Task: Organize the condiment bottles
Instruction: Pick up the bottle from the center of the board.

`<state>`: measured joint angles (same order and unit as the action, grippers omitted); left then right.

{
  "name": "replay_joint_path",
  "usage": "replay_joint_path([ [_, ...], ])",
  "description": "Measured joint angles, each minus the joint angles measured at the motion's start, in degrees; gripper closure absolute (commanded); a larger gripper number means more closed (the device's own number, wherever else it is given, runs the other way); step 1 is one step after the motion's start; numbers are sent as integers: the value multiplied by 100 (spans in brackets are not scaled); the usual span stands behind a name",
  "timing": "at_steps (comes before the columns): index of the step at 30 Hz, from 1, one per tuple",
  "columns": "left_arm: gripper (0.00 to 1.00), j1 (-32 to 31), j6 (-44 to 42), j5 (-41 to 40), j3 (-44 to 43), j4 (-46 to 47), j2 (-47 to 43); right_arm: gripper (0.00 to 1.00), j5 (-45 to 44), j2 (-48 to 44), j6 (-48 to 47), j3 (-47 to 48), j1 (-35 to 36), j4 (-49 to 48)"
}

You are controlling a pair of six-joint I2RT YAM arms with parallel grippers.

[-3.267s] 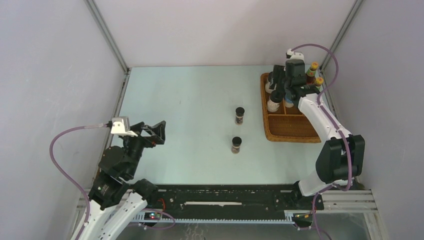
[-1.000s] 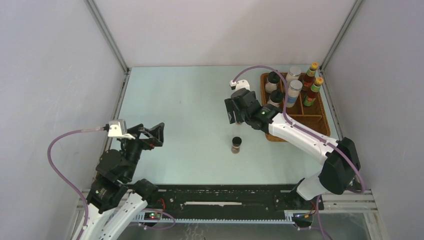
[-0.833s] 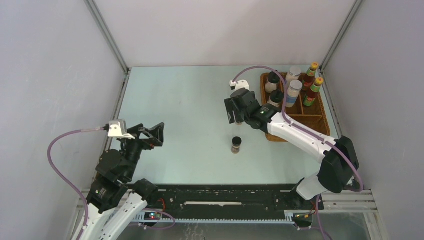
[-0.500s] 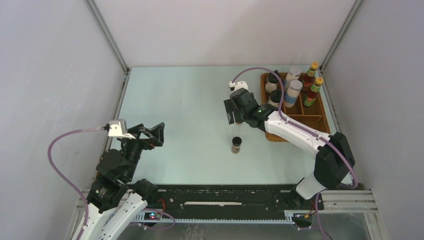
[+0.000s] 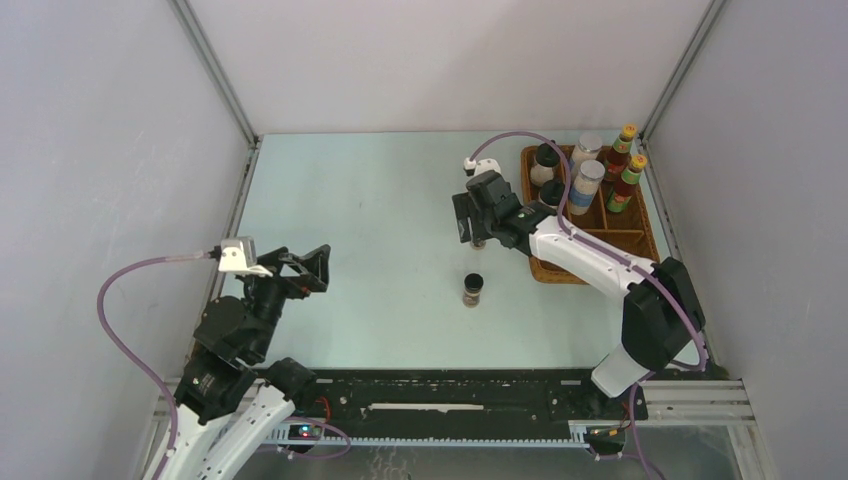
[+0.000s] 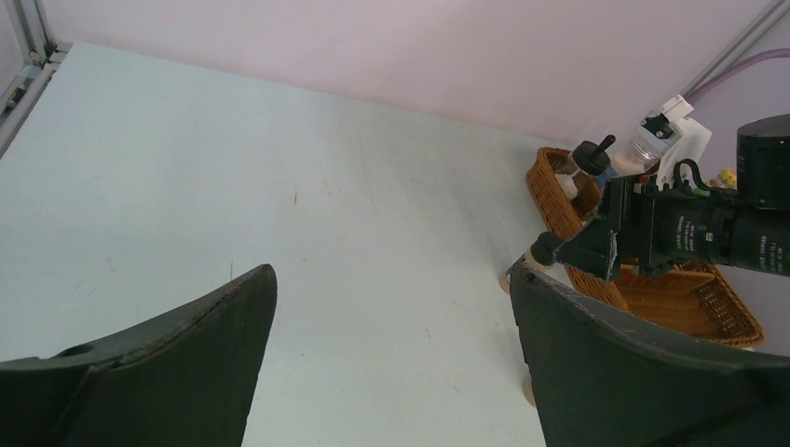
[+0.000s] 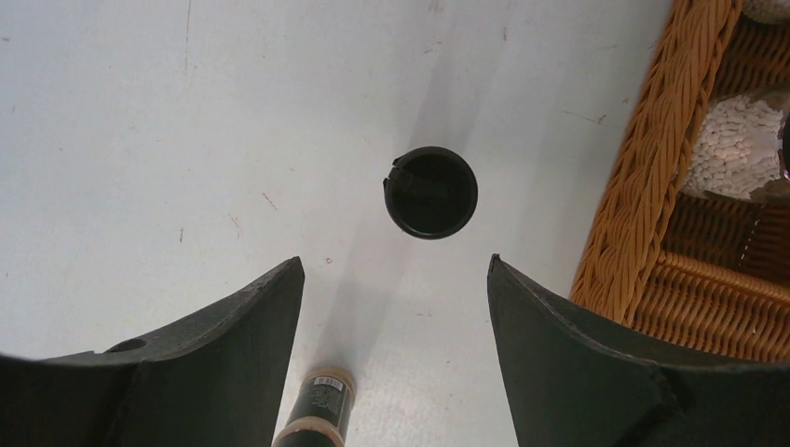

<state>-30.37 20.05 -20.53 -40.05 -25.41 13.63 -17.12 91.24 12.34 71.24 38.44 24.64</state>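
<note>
Two tiny dark jars stand on the table left of the tray. My right gripper (image 5: 474,232) hovers open just above the farther one and hides it in the top view. In the right wrist view that jar's black lid (image 7: 430,193) lies just ahead of my open right gripper (image 7: 395,261). The nearer tiny jar (image 5: 473,290) (image 7: 321,410) stands free. In the wicker tray (image 5: 648,225) stand two black-lidded white jars (image 5: 545,160), two silver-lidded jars (image 5: 586,180) and two red sauce bottles (image 5: 630,178). My left gripper (image 5: 318,268) (image 6: 392,270) is open and empty at the near left.
The tray's woven rim (image 7: 643,186) runs close on the right of my right gripper. The right arm (image 5: 590,262) reaches across the tray's near-left corner. Enclosure walls and metal posts (image 5: 215,75) bound the table.
Earlier the right gripper was at the tray's bottles; it moved left over the farther tiny jar. In the last second it shifted slightly right. The left arm stayed still.
</note>
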Motion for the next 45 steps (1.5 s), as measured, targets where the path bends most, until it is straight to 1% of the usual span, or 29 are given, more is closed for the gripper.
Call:
replay_joint_path([
  [30,0,0,-11,4,0,129,304,21,551,516,-17,-7,-466,-411],
  [45,0,0,-50,4,0,302,391,26,723,774,-46,-4,-553,-503],
])
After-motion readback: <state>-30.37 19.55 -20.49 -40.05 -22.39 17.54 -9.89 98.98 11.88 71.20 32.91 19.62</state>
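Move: The small bottle at the center of the board lies about 4 cm ahead of the right hand, 1 cm to its right, its middle some 10 cm below. The other small bottle stands roughly 13 cm back from it and a centimetre or two to its left. The nearest black-capped jar in the basket is some 8 cm farther out than the center bottle and 12 cm to its right. From the left hand, the center bottle is about 20 cm ahead, 24 cm right and 25 cm down. Down and forward, the right hand eases onto the center bottle, sinking nearly 5 cm while reaching almost 3 cm outward; the forward part dies away and the end is nearly straight down. The hand tips about 5 degrees further down, bringing the black cap in between the open fingertips, which only just start to narrow; no grip yet. ##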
